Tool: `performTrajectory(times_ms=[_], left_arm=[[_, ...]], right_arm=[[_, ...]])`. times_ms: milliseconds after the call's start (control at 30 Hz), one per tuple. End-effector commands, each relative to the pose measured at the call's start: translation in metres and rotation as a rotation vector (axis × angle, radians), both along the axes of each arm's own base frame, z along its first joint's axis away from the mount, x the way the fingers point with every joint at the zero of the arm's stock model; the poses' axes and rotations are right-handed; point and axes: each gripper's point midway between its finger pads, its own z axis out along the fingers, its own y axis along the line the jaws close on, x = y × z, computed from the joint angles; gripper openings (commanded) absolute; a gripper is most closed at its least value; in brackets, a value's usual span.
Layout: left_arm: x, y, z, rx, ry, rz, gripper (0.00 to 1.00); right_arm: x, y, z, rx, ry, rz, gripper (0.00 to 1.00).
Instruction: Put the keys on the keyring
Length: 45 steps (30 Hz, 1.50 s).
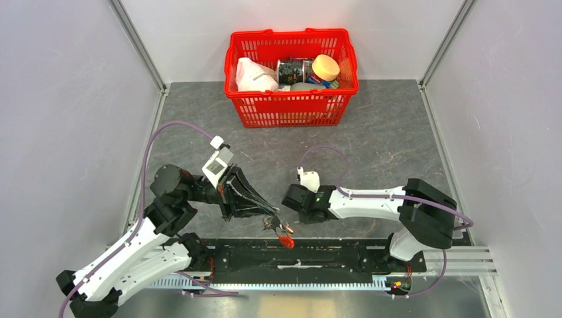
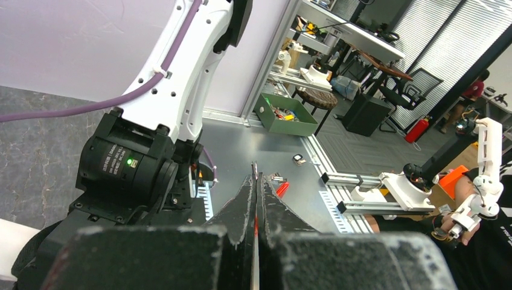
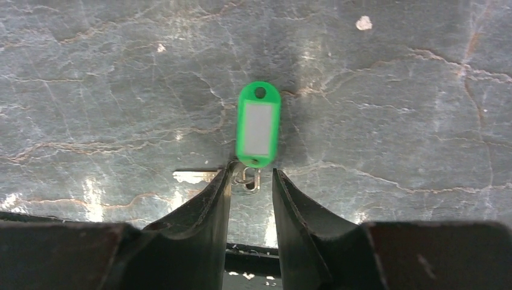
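My left gripper (image 1: 274, 219) hangs over the table's near edge, shut on the keyring (image 1: 287, 241). Its red oval loop dangles below the fingertips, with a small metal piece (image 1: 271, 226) beside them. In the left wrist view the jaws (image 2: 255, 178) are pressed together on a thin metal edge, and a red-handled tool (image 2: 282, 189) shows far beyond them. My right gripper (image 1: 291, 202) points down at the table, open. In the right wrist view its fingers (image 3: 252, 175) straddle a small metal ring (image 3: 247, 181). A green tag (image 3: 259, 124) lies just beyond, and a silvery key (image 3: 194, 176) points left.
A red mesh basket (image 1: 291, 109) with a can, a yellow lid and a white bag stands at the back centre. A black rail (image 1: 298, 255) runs along the near edge under the left gripper. Grey walls close both sides.
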Motion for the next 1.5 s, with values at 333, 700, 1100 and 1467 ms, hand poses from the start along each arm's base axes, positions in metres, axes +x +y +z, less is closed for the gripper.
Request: performTrajectory(times_ms=[333, 700, 1100, 1467], left_arm=[[-0.008, 0.005, 0.008, -0.042, -0.086, -0.026, 0.02], [-0.009, 0.006, 0.007, -0.039, -0.090, -0.023, 0.02], [-0.009, 0.006, 0.010, -0.043, -0.090, -0.020, 0.02], [-0.010, 0.008, 0.019, -0.061, -0.090, -0.011, 0.02]], right_arm=[[0.011, 0.025, 0.007, 0.048, -0.020, 0.001, 0.37], [0.008, 0.015, 0.001, 0.024, -0.011, -0.016, 0.20], [0.011, 0.003, 0.028, 0.036, -0.063, -0.027, 0.00], [0.010, -0.018, 0.091, 0.142, -0.170, 0.027, 0.00]])
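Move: Just beside and beneath the right fingertips, the loose key lies flat on the table, its middle about 2 cm to the hand point's left, some 1 cm ahead and 1 cm below. Its small ring is about 1 cm ahead and level sideways, at the same depth; the green tag's middle is roughly 4 cm ahead, straight out. From the high left hand the key lies about 12 cm ahead, 2 cm to the right and 36 cm below. Sliding about 1.5 cm left along the table to bring the half-open fingers over the key beside its ring, the right hand stops there and closes them fully, pinching the key end of the bunch. It then rises some 7 cm, still shut, speeding up as the fingertips tilt about 10 degrees forward and left. ##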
